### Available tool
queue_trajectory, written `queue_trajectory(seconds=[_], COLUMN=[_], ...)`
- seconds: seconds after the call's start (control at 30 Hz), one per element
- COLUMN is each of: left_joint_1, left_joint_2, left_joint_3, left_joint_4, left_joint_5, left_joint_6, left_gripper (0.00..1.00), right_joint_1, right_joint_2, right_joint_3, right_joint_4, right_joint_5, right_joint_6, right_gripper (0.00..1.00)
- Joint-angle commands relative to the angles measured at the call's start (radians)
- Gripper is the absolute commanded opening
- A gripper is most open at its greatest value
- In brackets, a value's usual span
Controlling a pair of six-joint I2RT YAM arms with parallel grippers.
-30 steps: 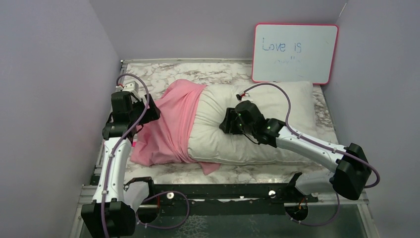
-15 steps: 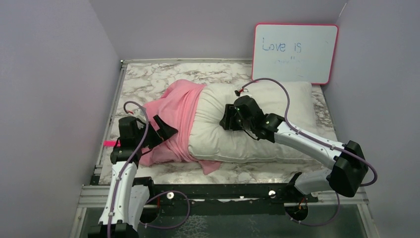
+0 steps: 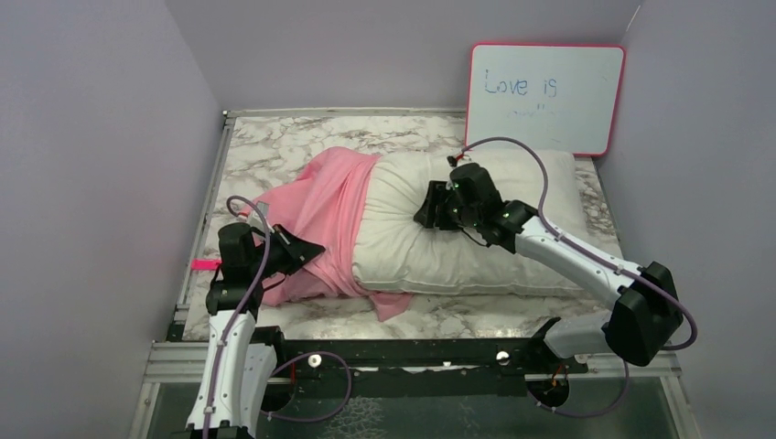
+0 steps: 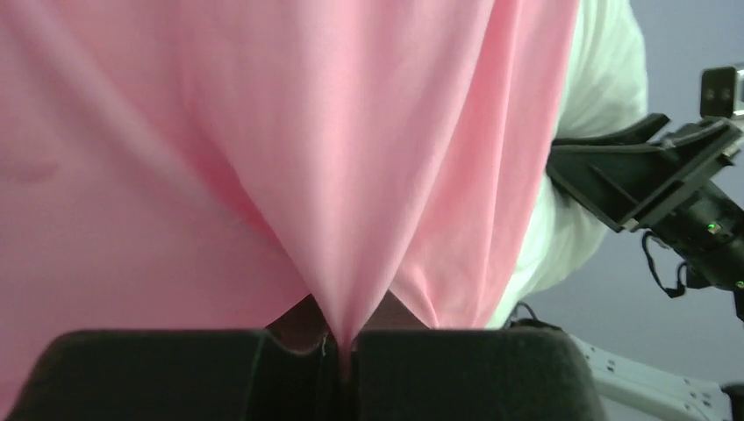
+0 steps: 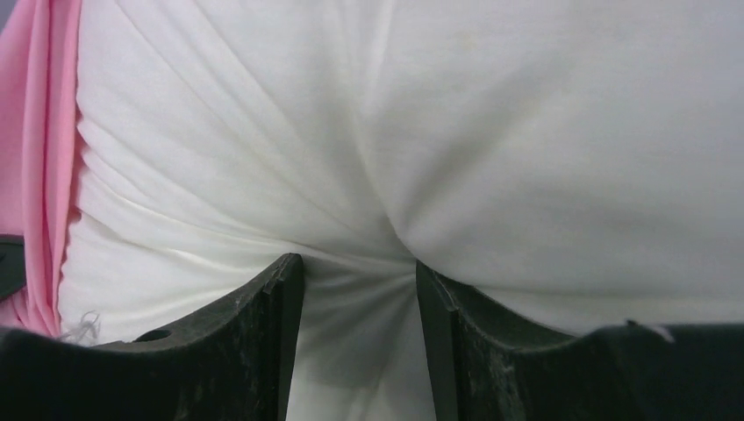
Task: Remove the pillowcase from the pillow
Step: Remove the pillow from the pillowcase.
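Observation:
The pink pillowcase (image 3: 320, 206) covers only the left end of the white pillow (image 3: 412, 261), which lies across the marble table. My left gripper (image 3: 307, 249) sits at the cover's near left side. In the left wrist view this gripper (image 4: 344, 346) is shut on a pinched fold of the pillowcase (image 4: 351, 132), which fans out taut from the jaws. My right gripper (image 3: 432, 212) presses into the middle of the pillow's top. Its fingers (image 5: 281, 307) hold a bunched ridge of pillow (image 5: 491, 132) fabric between them, with the pillowcase (image 5: 39, 132) edge at the far left.
A pink-framed whiteboard (image 3: 546, 98) leans on the back wall behind the pillow's right end. Walls close in on the left, back and right of the marble table (image 3: 274, 137). A small pink marker (image 3: 203, 265) lies at the table's left edge. The right arm (image 4: 658, 175) shows in the left wrist view.
My left arm dropped from the cover's left edge to its near side and shut on a fold. The right gripper and the pillow shifted slightly back and right.

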Motion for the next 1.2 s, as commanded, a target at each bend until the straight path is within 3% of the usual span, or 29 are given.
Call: queue_trajectory(seconds=[0.0, 0.3, 0.67, 0.73, 0.8, 0.87, 0.97, 1.07, 1.17], left_joint_1=[0.001, 0.000, 0.002, 0.002, 0.001, 0.002, 0.002, 0.001, 0.002], left_joint_2=[-0.047, 0.122, 0.211, 0.199, 0.190, 0.190, 0.217, 0.226, 0.213], left_joint_3=[0.153, 0.517, 0.654, 0.659, 0.646, 0.621, 0.589, 0.558, 0.547], left_joint_4=[-0.170, -0.356, -0.383, -0.388, -0.387, -0.373, -0.372, -0.363, -0.344], left_joint_5=[-0.267, -0.692, -1.051, -1.039, -0.941, -0.749, -0.546, -0.532, -0.550], left_joint_6=[0.085, 0.395, 0.552, 0.560, 0.563, 0.586, 0.596, 0.565, 0.547], left_gripper=[0.00, 0.00, 0.00, 0.00, 0.00, 0.00, 0.00, 0.00, 0.00], right_joint_1=[-0.150, -0.170, -0.197, -0.201, -0.201, -0.201, -0.200, -0.171, -0.063], right_joint_2=[-0.026, -0.021, -0.054, -0.054, -0.052, -0.100, -0.223, -0.304, -0.324], right_joint_3=[-0.050, -0.048, -0.066, -0.071, -0.058, -0.045, -0.068, -0.078, -0.095], right_joint_4=[-0.073, -0.128, -0.146, -0.143, -0.152, -0.134, -0.006, 0.073, 0.119], right_joint_5=[-0.049, 0.013, 0.021, 0.018, -0.024, -0.163, -0.447, -0.603, -0.609], right_joint_6=[-0.057, -0.085, -0.092, -0.098, -0.126, -0.197, -0.333, -0.423, -0.531], right_gripper=[0.55, 0.54, 0.54, 0.54, 0.55, 0.59, 0.74, 0.82, 0.82])
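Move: I already have a fold of the pillowcase in my left fingers. The open table by the pink strip, where I draw it, is about 24 cm to that hand's left, 4 cm back and 14 cm below. The pillowcase's hem is roughly 10 cm right and 6 cm ahead of that hand. My right fingers already sit half open on the bare pillow, whose middle is some 11 cm to their right, 1 cm back and 8 cm down, with the hem 13 cm left and 1 cm back. I haul the pinched pillowcase left with my left hand, about 13 cm, rising some 7 cm and rolling about 45 degrees so its left side comes up, then ease slightly back right. Meanwhile my right hand, on the pillow, shifts a few centimetres right and forward against the pull. At the end it opens wider and lifts up and back off the pillow, turning counter-clockwise. ##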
